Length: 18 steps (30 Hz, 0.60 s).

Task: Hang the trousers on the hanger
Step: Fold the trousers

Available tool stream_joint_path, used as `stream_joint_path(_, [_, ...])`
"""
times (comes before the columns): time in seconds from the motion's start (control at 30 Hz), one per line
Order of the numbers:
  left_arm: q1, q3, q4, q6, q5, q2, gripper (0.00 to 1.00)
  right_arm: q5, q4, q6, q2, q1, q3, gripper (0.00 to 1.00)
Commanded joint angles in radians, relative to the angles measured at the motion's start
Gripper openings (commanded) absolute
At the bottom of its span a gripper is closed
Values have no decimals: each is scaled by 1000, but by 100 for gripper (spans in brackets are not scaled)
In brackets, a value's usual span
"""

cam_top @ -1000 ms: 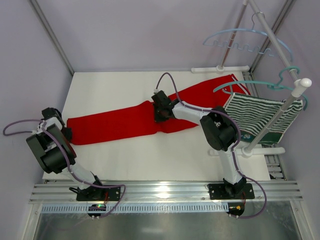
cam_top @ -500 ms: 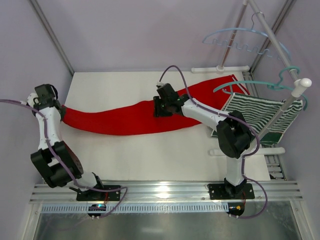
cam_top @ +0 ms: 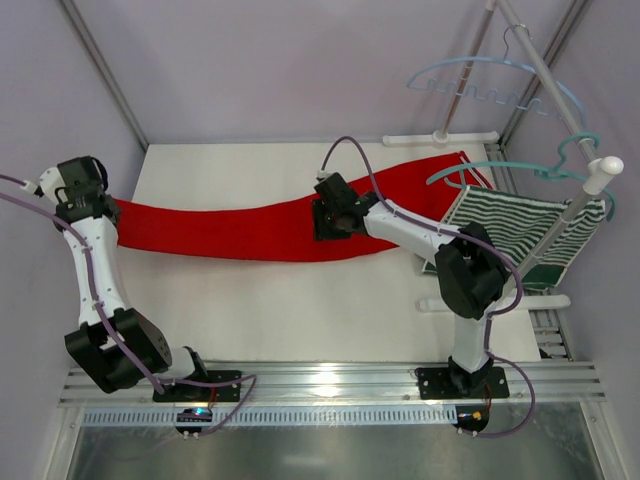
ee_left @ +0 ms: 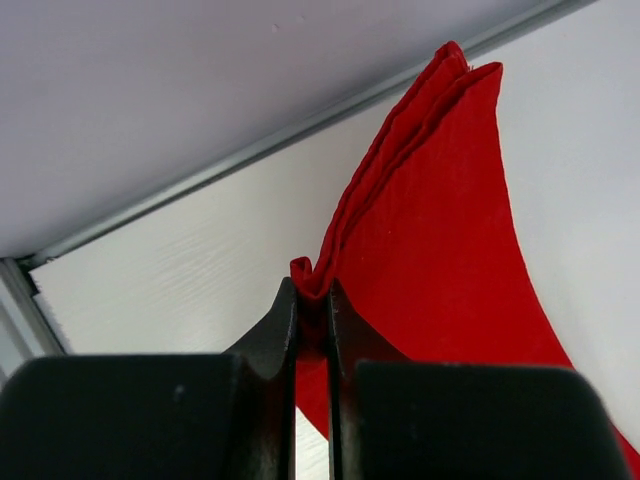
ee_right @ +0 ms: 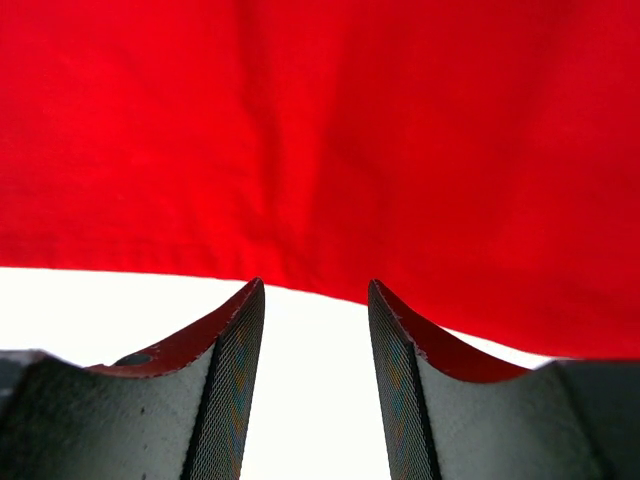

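The red trousers (cam_top: pixel 220 230) lie stretched across the white table, waistband at the back right near the rack. My left gripper (cam_top: pixel 102 205) is at the far left, shut on a bunched fold of the leg end (ee_left: pixel 312 300); the red cloth (ee_left: pixel 430 230) runs away from it. My right gripper (cam_top: pixel 328 228) hovers over the trousers' middle. Its jaws (ee_right: pixel 315 295) are open, with only white table between them and the trousers' edge (ee_right: pixel 320 120) just past the fingertips. The pale blue hanger (cam_top: pixel 470 59) hangs high on the rack at the back right.
A darker teal hanger (cam_top: pixel 500 168) carries a green-and-white striped garment (cam_top: pixel 510 225) on the white rack pole (cam_top: pixel 560 230) at the right. The rack's white feet (cam_top: pixel 440 138) rest on the table. Walls close in on the left and back.
My right gripper has opened and let go of the trousers' middle. My left arm has swung back and to the left with the leg end, pulling the trousers straighter.
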Motion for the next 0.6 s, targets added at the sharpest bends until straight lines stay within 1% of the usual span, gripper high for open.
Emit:
stream_joint_path(0.0, [6,76,-27,67,-165,-21,0,37,-20,11,-79,10,-8,49])
stream_joint_path(0.23, [9,123,-61,75,-210,-9,0,87,-63,23,-111,32,-25,50])
stream_joint_path(0.3, [8,160,-75,73,-188,0,0,109,-74,27,-119,33,-37,50])
stream_joint_path(0.33, [3,169,-67,78,-141,-3,0,138,-79,28,-120,38,-40,50])
stream_joint_path(0.4, [-41,178,-29,128,-93,-15,0,170,-92,28,-120,38,-49,52])
stream_joint_path(0.47, [-109,203,-12,155,-73,-6,0,260,-118,16,-105,37,-34,53])
stream_joint_path(0.53, [-130,252,-47,172,-49,23,0,346,-167,8,-77,24,-5,52])
stream_joint_path(0.57, [-141,263,-59,173,-37,31,0,433,-210,11,-73,6,8,49])
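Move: The left hand already pinches the leg end of the trousers, high above the table. From it the trousers' middle lies about 49 cm right, 6 cm ahead and 22 cm down, the waist end roughly 80 cm right and 19 cm ahead. The open right hand has that middle straight below, some 8 cm down. From the right hand the waist end is about 32 cm right and 13 cm ahead, and the hanging striped cloth roughly 40 cm right, level with it. Still pinching the leg end, the left hand keeps lifting, about 6 cm in all. It first eases a couple of centimetres back and left, then swings forward and right towards the trousers' middle. The right hand, open and clear of the cloth, slides about 4 cm right over the trousers towards the waist end, slightly back, its left side dipping some 10 degrees. ##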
